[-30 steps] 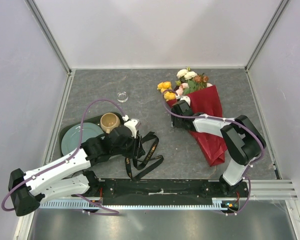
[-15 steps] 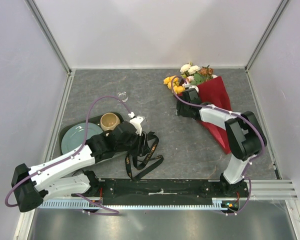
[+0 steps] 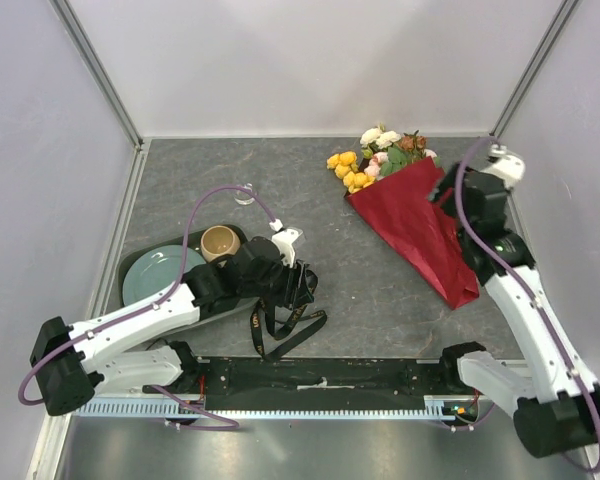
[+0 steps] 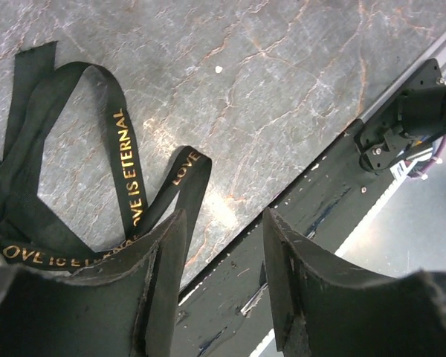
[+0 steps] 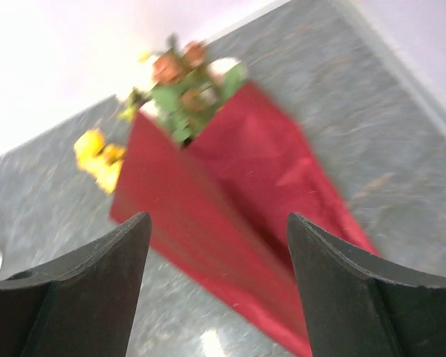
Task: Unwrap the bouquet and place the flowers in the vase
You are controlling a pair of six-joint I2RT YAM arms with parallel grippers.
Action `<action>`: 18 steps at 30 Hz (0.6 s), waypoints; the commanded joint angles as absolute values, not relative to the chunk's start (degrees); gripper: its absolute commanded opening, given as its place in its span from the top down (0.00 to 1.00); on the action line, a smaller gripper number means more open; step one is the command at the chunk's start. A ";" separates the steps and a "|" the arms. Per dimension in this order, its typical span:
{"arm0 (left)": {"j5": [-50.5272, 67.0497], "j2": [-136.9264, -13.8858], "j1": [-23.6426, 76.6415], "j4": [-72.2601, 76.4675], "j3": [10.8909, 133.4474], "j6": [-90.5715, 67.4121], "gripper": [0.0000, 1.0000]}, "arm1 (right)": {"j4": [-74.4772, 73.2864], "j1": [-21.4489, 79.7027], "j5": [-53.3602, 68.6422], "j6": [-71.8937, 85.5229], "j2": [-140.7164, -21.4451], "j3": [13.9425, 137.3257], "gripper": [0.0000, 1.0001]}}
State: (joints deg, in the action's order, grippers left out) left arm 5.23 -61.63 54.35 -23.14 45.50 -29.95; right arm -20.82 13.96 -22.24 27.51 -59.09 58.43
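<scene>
The bouquet lies at the back right, its dark red paper [image 3: 412,228] [image 5: 238,201] still around the flowers [image 3: 380,155] [image 5: 184,88], whose yellow, cream and rust heads stick out at the far end. My right gripper [image 3: 444,194] [image 5: 217,227] hovers open above the paper's right side, touching nothing. The black ribbon [image 3: 292,312] [image 4: 126,167] with gold lettering lies loose on the table. My left gripper [image 3: 283,288] [image 4: 223,223] stands open just over it, with nothing between the fingers. The small clear vase [image 3: 244,193] stands upright, left of the bouquet.
A tan mug [image 3: 220,243] and a teal plate [image 3: 160,276] sit on a dark tray [image 3: 130,262] at the left. Grey walls close in the table on three sides. A black rail [image 3: 320,375] [image 4: 297,223] runs along the near edge.
My right gripper has let go and risen away from the bouquet toward the back right, opening wider. The bouquet has shifted toward the back right. The left gripper drifted slightly right over the ribbon.
</scene>
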 commanded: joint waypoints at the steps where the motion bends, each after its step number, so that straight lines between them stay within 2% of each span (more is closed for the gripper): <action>1: 8.70 -59.68 54.23 -19.34 48.08 -26.98 0.47 | -25.22 5.66 -31.91 29.53 -55.28 55.99 0.18; 6: 10.37 -57.49 54.23 -19.42 47.64 -26.28 0.47 | -24.88 -5.17 -18.22 32.69 -63.26 55.20 0.17; 9: 10.90 -55.47 54.14 -19.69 46.94 -25.93 0.46 | -19.87 -8.52 3.17 33.13 -68.00 53.88 0.16; 13: 10.55 -53.44 54.14 -20.12 45.62 -25.31 0.46 | -17.16 -8.18 21.03 34.01 -74.88 52.74 0.20; 18: 10.37 -52.47 54.23 -20.83 45.53 -24.35 0.46 | -16.43 -4.32 21.71 35.33 -68.57 44.83 0.20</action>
State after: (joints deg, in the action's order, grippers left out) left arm 9.54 -53.47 54.35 -22.15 45.58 -27.31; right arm -18.87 -6.98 13.32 33.58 -74.89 48.23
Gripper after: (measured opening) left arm 0.541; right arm 0.797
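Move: My right hand, open and high, has the middle of the red wrapping about 25 cm beneath it and some 3 cm ahead. The bouquet's flower heads lie about 20 cm ahead and 7 cm to its left; the wrapping's narrow tail lies some 13 cm back and 11 cm to the right. From my left hand the wrapping's middle is roughly 19 cm ahead, 30 cm to the right and 13 cm lower. I swing my open right hand about 11 cm to the right, nearly level at first, then hook back left while dropping towards the middle of the wrapping, ending about 16 cm lower and almost under where I began. On the way down the fingers tip downward and the hand's left side rises, some 30 degrees in all; they stay wide open. My left hand, empty, rises about 5 cm off the black ribbon's pile. ##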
